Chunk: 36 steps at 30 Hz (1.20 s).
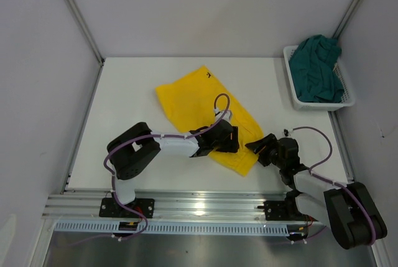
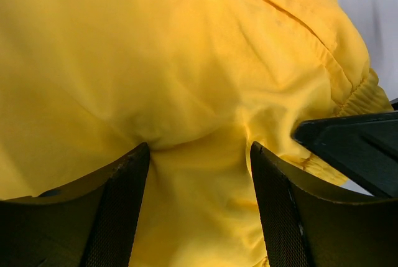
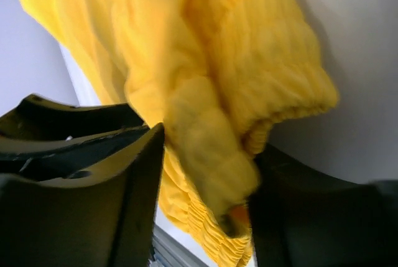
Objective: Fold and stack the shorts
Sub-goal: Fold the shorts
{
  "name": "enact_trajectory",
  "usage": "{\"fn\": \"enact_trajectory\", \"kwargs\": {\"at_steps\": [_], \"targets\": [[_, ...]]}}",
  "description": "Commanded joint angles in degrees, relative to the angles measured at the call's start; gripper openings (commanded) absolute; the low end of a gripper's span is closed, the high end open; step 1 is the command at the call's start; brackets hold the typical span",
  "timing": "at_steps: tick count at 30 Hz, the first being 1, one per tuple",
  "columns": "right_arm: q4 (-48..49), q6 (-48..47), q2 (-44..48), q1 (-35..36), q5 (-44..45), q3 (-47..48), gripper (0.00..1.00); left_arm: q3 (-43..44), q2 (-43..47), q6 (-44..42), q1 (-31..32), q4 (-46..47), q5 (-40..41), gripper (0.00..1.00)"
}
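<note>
The yellow shorts (image 1: 202, 108) lie spread across the middle of the table, small dark logo at the far edge. My left gripper (image 1: 231, 139) presses down on their near part; in the left wrist view it (image 2: 199, 155) stands open, with yellow fabric (image 2: 186, 61) bulging between the fingers. My right gripper (image 1: 255, 147) is at the near right corner. In the right wrist view, which is blurred, its jaws (image 3: 208, 149) are apart around a bunched fold of the elastic waistband (image 3: 273, 61). The teal shorts (image 1: 317, 68) sit crumpled in the basket.
A white mesh basket (image 1: 292, 83) stands at the back right corner of the white table (image 1: 124, 105). Grey walls close in on both sides and behind. A metal rail (image 1: 199, 208) runs along the near edge. The right gripper's finger (image 2: 348, 149) shows beside the left one.
</note>
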State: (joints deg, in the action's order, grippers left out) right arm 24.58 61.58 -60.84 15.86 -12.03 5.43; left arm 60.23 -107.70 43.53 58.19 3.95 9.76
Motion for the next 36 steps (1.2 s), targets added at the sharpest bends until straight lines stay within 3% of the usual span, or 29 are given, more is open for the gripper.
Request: {"fn": "enact_trajectory", "kwargs": {"at_steps": [1, 2, 5, 7, 8, 9, 10, 14, 17, 23, 26, 29, 36], "targets": [[-3.3, -0.7, -2.4, 1.2, 2.7, -0.9, 0.5, -0.7, -2.3, 1.7, 0.1, -4.5, -4.3, 0.7], [-3.3, -0.6, -2.4, 1.4, 2.7, -0.9, 0.44, -0.6, -2.2, 1.9, 0.1, -4.4, -4.7, 0.7], [-7.6, -1.5, -1.3, 1.2, 3.1, 0.1, 0.11, -1.0, -2.0, 2.2, -0.1, -4.3, -5.4, 0.7], [-13.3, -3.6, 0.1, 1.0, 4.0, 4.6, 0.0, -1.4, -1.3, 2.3, -0.2, -4.3, -5.6, 0.7], [-17.3, -7.3, -0.2, 0.9, 5.5, 7.7, 0.0, -1.7, -0.8, 2.2, -0.4, -4.2, -5.8, 0.7], [-27.6, -9.9, -0.9, 0.5, 5.8, 11.1, 0.0, -2.0, 0.8, 2.1, -0.5, -4.3, -5.7, 0.7], [-31.7, -12.3, -2.7, 0.1, 6.0, 17.4, 0.0, -2.7, 2.0, 1.7, -1.3, -4.2, -5.6, 0.7], [-43.8, -21.9, -4.9, -3.8, 1.0, 26.0, 0.0, -5.2, 9.1, -1.0, -6.2, -5.4, -6.0, 0.7], [-49.3, -28.6, -6.6, -6.8, -1.8, 30.8, 0.0, -7.8, 15.9, -3.6, -11.6, -6.0, -6.4, 0.7], [-57.6, -36.1, -11.0, -9.4, 1.6, 39.7, 0.0, -8.5, 24.0, -8.5, -21.3, -9.7, -4.2, 0.71], [-61.0, -39.3, -14.3, -9.4, 2.1, 44.0, 0.0, -8.8, 25.4, -10.4, -25.0, -9.8, -3.1, 0.71], [-67.5, -41.1, -20.2, -5.7, 9.8, 52.9, 0.0, -8.4, 24.9, -12.0, -29.3, -9.4, -2.9, 0.71], [-71.7, -43.8, -26.2, -4.7, 10.6, 62.8, 0.0, -9.3, 23.5, -11.8, -38.2, -9.1, -3.2, 0.72]]}}
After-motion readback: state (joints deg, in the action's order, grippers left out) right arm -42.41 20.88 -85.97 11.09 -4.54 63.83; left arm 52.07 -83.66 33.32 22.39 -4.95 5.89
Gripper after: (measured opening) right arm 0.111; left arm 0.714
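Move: The waistband edge my right hand goes for lies already between its open fingers, about 1 cm back and 2 cm below. The shorts' near corner is roughly 10 cm back and 3 cm to the left of that hand. From my left hand, down on the middle of the shorts, their left-hand corner lies about 21 cm ahead, 28 cm left and 2 cm lower, and their far corner some 30 cm ahead and 12 cm left. My right hand dips about 2 cm and pinches the waistband edge, then carries it forward, up and rightwards some 7 cm as the wrist rolls left side down and the fingers swing steeply downward. Once it grips, my left hand, still open, comes free and sweeps about 24 cm left and 13 cm forward, rising, to the shorts' left-hand side. ##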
